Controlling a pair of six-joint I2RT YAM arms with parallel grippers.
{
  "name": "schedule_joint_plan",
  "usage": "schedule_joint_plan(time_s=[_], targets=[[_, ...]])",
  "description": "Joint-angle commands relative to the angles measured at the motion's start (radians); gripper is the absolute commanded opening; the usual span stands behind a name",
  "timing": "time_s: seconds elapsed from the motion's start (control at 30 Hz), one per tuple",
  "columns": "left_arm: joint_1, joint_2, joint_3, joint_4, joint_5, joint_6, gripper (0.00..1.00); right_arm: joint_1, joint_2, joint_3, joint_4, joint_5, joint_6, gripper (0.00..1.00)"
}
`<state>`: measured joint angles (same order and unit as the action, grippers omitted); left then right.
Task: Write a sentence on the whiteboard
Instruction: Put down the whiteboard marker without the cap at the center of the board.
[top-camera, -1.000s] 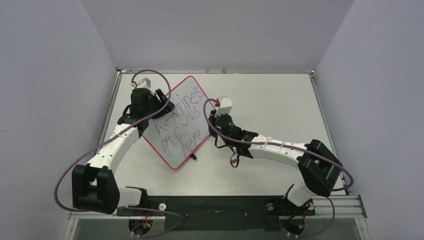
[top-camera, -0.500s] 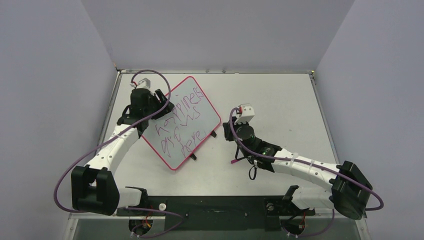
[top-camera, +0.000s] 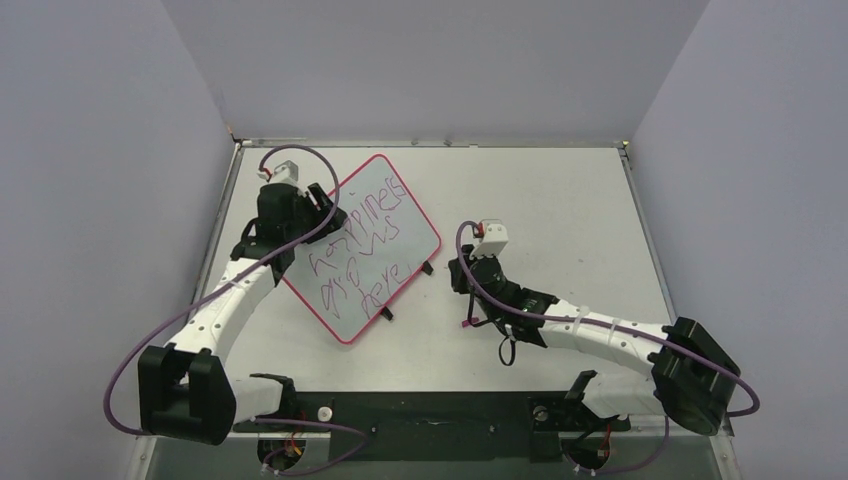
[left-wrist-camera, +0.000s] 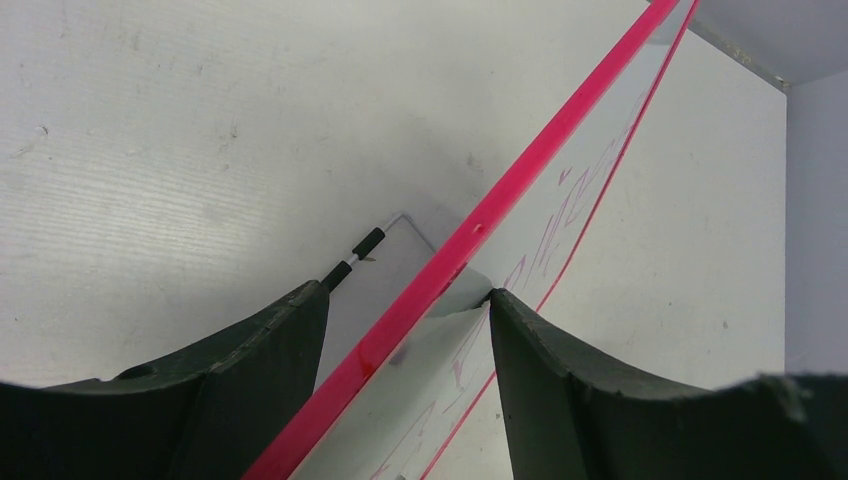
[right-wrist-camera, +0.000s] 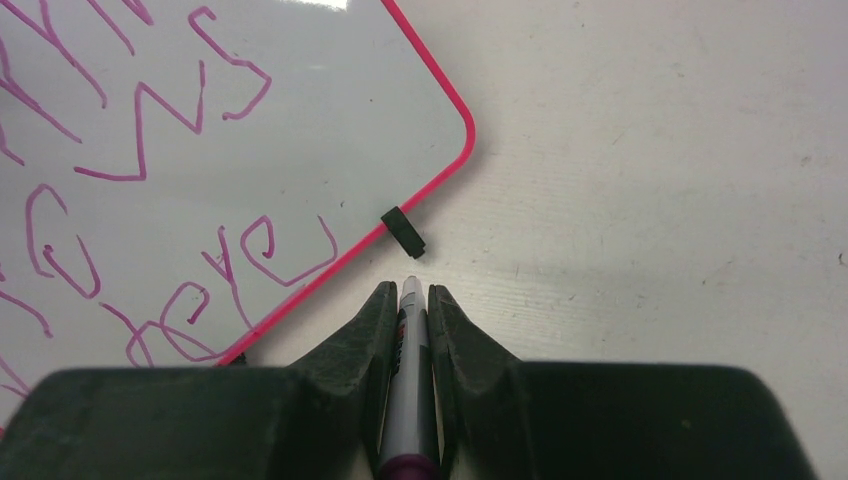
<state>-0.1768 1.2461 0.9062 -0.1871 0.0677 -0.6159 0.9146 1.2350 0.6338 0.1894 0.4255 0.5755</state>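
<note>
The whiteboard (top-camera: 385, 215), glossy white with a thin pink frame, lies slanted at the table's left. The purple sentence (top-camera: 362, 250) runs across it in three lines. My left gripper (top-camera: 318, 205) is at the board's upper left side. In the left wrist view the pink frame (left-wrist-camera: 520, 175) runs between the jaws of the left gripper (left-wrist-camera: 405, 293), which is shut on the whiteboard. My right gripper (top-camera: 455, 277) is off the board, just right of its lower right side. The right gripper (right-wrist-camera: 410, 290) is shut on a grey marker (right-wrist-camera: 408, 380) whose tip points at the table.
Two small black clips (top-camera: 428, 268) (top-camera: 386, 314) stick out from the board's lower right side; one clip (right-wrist-camera: 403, 230) sits just ahead of the marker tip. Grey walls (top-camera: 110, 150) enclose the white table (top-camera: 560, 210). The arm bases stand on the black rail (top-camera: 440, 415).
My right arm has drawn back from the board, down and to the right, still holding the marker. The left gripper and the board have stayed almost in place.
</note>
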Motion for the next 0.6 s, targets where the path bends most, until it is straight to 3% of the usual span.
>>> schedule_joint_plan(time_s=[0.0,0.2,0.37,0.57], targets=[[-0.001,-0.072,0.005,0.108,0.050,0.004,0.57,-0.025,0.005,-0.011,-0.021,-0.067,0.088,0.00],[-0.001,-0.072,-0.004,0.127,0.061,0.008,0.58,-0.133,-0.041,-0.124,0.028,-0.348,0.289,0.00],[0.000,-0.066,-0.008,0.139,0.068,0.005,0.58,-0.271,0.027,-0.187,0.062,-0.645,0.377,0.00],[-0.001,-0.069,-0.016,0.150,0.071,0.003,0.58,-0.332,0.149,-0.219,0.144,-0.758,0.404,0.00]])
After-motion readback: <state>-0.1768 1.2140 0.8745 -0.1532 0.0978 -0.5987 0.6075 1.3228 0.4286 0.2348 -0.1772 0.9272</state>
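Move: The right hand holds the uncapped marker. The bare table spot it heads for lies about 14 cm below, 5 cm back and 1 cm left. At table level, the marker cap is about 9 cm back and 4 cm right of this hand. The near clip is 4 cm ahead, 5 cm left and 12 below; the whiteboard's middle is some 7 ahead, 20 left, 10 below. From the left hand, the spot is roughly 16 cm back, 23 right and 18 below. The right arm sinks about 10 cm towards the bare table between the whiteboard's clipped edge and the cap, drawing back some 4 cm and going a little under 3 cm right, away from the board. As it goes down, the wrist tips the fingers about 30 degrees downward and rolls with its left side rising nearly 20, while the fingers keep their shut hold on the marker and bring its bare tip close to the table; whether the tip touches can't be seen. ##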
